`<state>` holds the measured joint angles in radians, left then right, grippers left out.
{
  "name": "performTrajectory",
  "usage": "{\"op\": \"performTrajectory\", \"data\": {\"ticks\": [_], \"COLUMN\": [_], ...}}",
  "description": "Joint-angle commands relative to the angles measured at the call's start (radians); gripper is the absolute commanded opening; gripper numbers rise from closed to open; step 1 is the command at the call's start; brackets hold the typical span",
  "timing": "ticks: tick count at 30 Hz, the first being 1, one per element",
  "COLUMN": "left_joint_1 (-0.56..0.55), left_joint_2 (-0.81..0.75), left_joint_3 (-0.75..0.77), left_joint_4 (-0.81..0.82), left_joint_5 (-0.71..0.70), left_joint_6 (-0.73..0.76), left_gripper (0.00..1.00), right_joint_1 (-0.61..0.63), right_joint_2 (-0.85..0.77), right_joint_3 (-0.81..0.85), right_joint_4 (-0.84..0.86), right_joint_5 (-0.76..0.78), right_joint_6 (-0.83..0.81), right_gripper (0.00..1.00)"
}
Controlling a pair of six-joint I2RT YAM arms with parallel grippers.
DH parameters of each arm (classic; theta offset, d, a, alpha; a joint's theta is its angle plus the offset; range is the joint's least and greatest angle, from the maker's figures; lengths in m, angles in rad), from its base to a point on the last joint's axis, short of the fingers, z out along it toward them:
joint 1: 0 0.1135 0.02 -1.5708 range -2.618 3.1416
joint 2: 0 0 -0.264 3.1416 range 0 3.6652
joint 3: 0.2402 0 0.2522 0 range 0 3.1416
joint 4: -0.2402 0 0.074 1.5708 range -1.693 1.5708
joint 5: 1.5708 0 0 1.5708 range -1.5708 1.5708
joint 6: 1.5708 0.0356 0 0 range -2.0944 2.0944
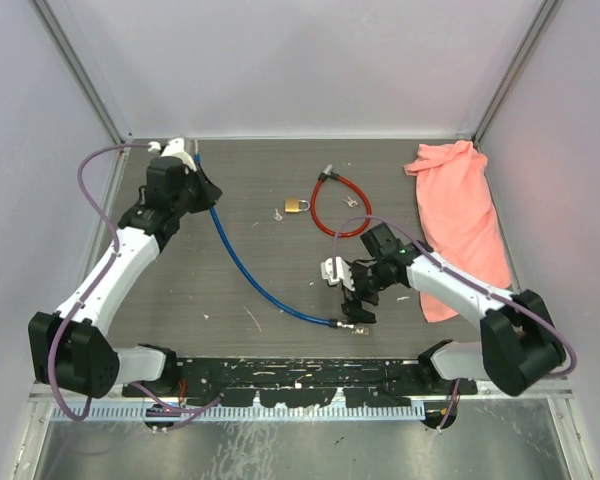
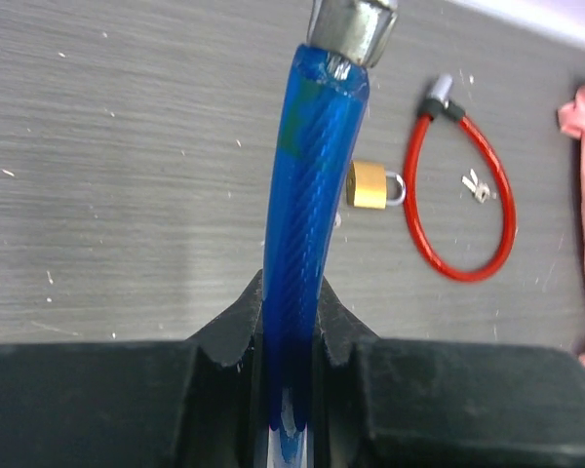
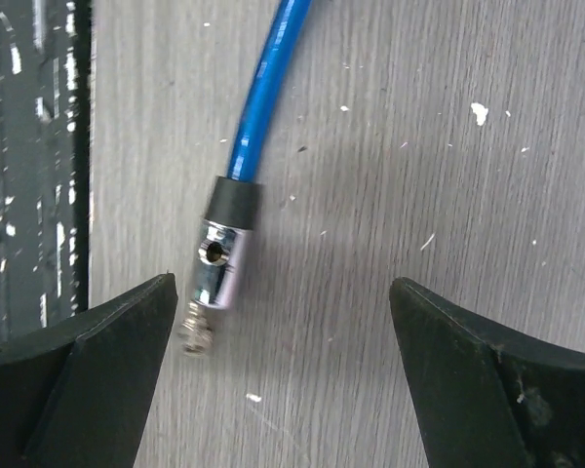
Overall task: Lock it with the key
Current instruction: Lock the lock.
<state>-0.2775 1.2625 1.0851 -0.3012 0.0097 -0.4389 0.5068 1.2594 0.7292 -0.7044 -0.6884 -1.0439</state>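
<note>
A blue cable runs across the table from back left to front centre. My left gripper is shut on it just below its metal tip, the cable pinched between the jaws. The cable's other end, a chrome lock head with a small pin, lies on the table. My right gripper hovers open over that end, holding nothing. A brass padlock lies beside a red cable loop. A small silver key rests inside that loop.
A pink cloth lies along the right side, close to the right arm. A black rail runs along the near edge and shows at the left of the right wrist view. Grey walls enclose the table.
</note>
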Motion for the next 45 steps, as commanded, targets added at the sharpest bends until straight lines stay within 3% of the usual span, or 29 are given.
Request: {"op": "performTrajectory", "data": {"ticks": [1,6,10,14,19,24,27,29,32,34,38,45], "left_joint_1": [0.054,0.068,0.093,0.108,0.115,0.116,0.116,0.115,0.115,0.114,0.040,-0.248], "left_joint_2": [0.000,-0.007,-0.033,-0.062,-0.099,-0.124,-0.141,-0.151,-0.155,-0.146,-0.129,-0.072], "left_joint_3": [0.075,0.057,0.016,-0.014,-0.043,-0.082,-0.102,-0.119,-0.133,-0.129,-0.099,-0.028], "left_joint_4": [0.155,0.143,0.149,0.149,0.138,0.151,0.154,0.167,0.185,0.180,0.088,-0.185], "left_joint_5": [0.071,0.064,0.091,0.117,0.141,0.180,0.217,0.261,0.396,0.536,0.734,0.738], "left_joint_6": [-0.093,-0.064,-0.063,-0.052,-0.034,-0.034,-0.034,-0.031,-0.004,0.018,0.134,0.447], "left_gripper": [0.00,0.00,0.00,0.00,0.00,0.00,0.00,0.00,0.00,0.00,0.00,0.00], "right_joint_1": [0.038,0.041,0.042,0.022,-0.026,-0.026,-0.025,-0.026,-0.054,-0.103,-0.168,-0.173], "right_joint_2": [0.104,0.115,0.140,0.179,0.161,0.171,0.176,0.173,0.144,0.124,0.122,0.188], "right_joint_3": [0.060,0.077,0.051,0.038,0.015,-0.008,-0.012,-0.010,0.031,0.091,0.241,0.477], "right_joint_4": [0.126,0.109,0.150,0.164,0.144,0.157,0.154,0.145,0.101,0.025,-0.149,-0.364], "right_joint_5": [0.022,-0.013,0.100,0.212,0.165,0.123,0.105,0.103,0.115,0.075,-0.007,-0.071], "right_joint_6": [0.115,0.109,0.101,0.075,0.021,-0.022,-0.058,-0.084,-0.137,-0.189,-0.320,-0.404], "right_gripper": [0.96,0.96,0.95,0.90,0.79,0.56,0.50,0.33,0.13,0.06,0.01,0.01]}}
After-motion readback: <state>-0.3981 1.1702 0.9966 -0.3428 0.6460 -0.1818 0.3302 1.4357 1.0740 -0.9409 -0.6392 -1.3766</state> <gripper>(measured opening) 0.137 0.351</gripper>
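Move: The blue lock's steel barrel lies low on the table, about 5 cm back from the right hand, 1 cm left and 5 cm below; the red lock is centred some 22 cm ahead of that hand and 1 cm left, the padlock 22 cm ahead and 12 cm left. From the left hand, which already holds the cable's other end, the barrel is roughly 28 cm back, 30 cm right and 22 cm down; the padlock is 2 cm back and 17 cm right. Down and forward by about 5 cm goes the open right hand; it then shuts on the blue lock's steel barrel and lifts it some 9 cm while carrying it forward. The left hand keeps its pinch on the cable's other end, hovers, then swings back and right towards the barrel, turning clockwise about 45 degrees. ##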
